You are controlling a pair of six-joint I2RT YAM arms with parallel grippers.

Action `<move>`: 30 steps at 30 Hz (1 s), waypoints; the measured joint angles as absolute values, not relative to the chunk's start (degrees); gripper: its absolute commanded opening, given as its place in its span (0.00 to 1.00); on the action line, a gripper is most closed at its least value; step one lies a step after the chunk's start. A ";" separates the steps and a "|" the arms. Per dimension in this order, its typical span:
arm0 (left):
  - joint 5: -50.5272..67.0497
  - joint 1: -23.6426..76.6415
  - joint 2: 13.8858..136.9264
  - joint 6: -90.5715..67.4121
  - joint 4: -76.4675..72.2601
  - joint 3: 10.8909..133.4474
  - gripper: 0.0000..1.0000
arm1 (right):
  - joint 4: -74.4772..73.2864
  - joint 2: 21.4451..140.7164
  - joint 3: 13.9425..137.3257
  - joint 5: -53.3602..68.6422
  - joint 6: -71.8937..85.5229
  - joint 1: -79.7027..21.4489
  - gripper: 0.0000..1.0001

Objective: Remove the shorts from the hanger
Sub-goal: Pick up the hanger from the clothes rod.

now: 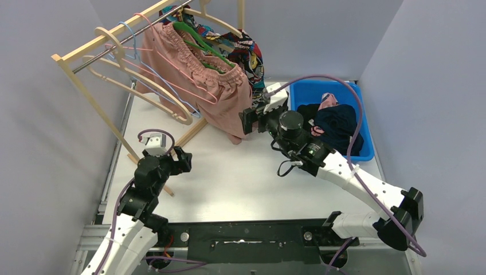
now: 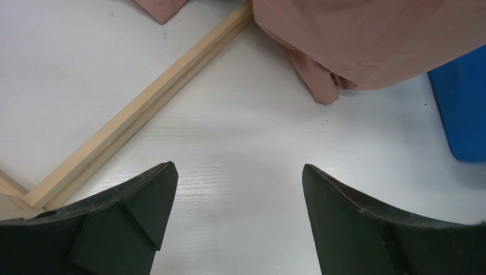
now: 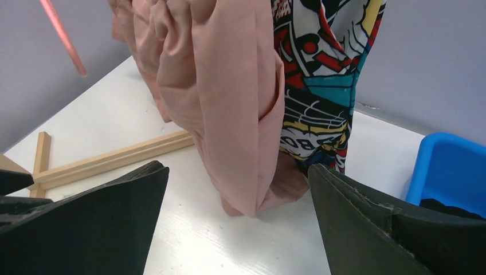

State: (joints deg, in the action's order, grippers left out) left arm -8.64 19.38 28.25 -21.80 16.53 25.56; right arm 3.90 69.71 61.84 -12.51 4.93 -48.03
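Dusty pink shorts with a gathered waist hang from a green hanger on the wooden rack, their hem clear of the table. Behind them hang comic-print shorts. My right gripper is open just right of the pink shorts' lower edge; in the right wrist view the pink shorts and comic-print shorts hang a little ahead of its open gripper, untouched. My left gripper is open and empty over the table near the rack's foot; its wrist view shows the pink hem farther off.
A blue bin at the right holds dark and pink garments. Several empty hangers dangle on the rack's left part. The rack's wooden base bar lies on the white table between my left gripper and the shorts. Grey walls enclose the table.
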 measured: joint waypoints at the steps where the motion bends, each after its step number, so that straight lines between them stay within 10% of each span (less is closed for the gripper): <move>1: -8.69 19.38 28.25 -21.80 16.56 25.56 0.80 | 3.18 70.41 63.13 -12.40 4.93 -47.77 1.00; 30: -11.88 19.38 26.83 -22.28 17.15 28.34 0.83 | -8.05 76.51 82.26 7.44 3.46 -35.16 0.98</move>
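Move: Ahead and to the left of the right hand, the green hanger holding the pink shorts is centred roughly 17 cm forward, 14 cm left and 13 cm above; its nearer end is closer. The patterned shorts hang about 18 cm ahead and 7 cm left, slightly higher than the hand, while the empty salmon wire hanger is some 9 cm ahead, 20 cm left and 12 cm up. From the left hand, the green hanger is about 23 cm ahead, 5 cm right and 29 cm up. Rising beside the edge of the pink shorts towards the green hanger, the right hand first swings about 4 cm forward and some 3 cm right with a little lift, then climbs nearly straight up, about 7 cm in all, while turning slightly counter-clockwise with its fingers wide open. The left hand waits open, then lifts some 3 cm late on. ##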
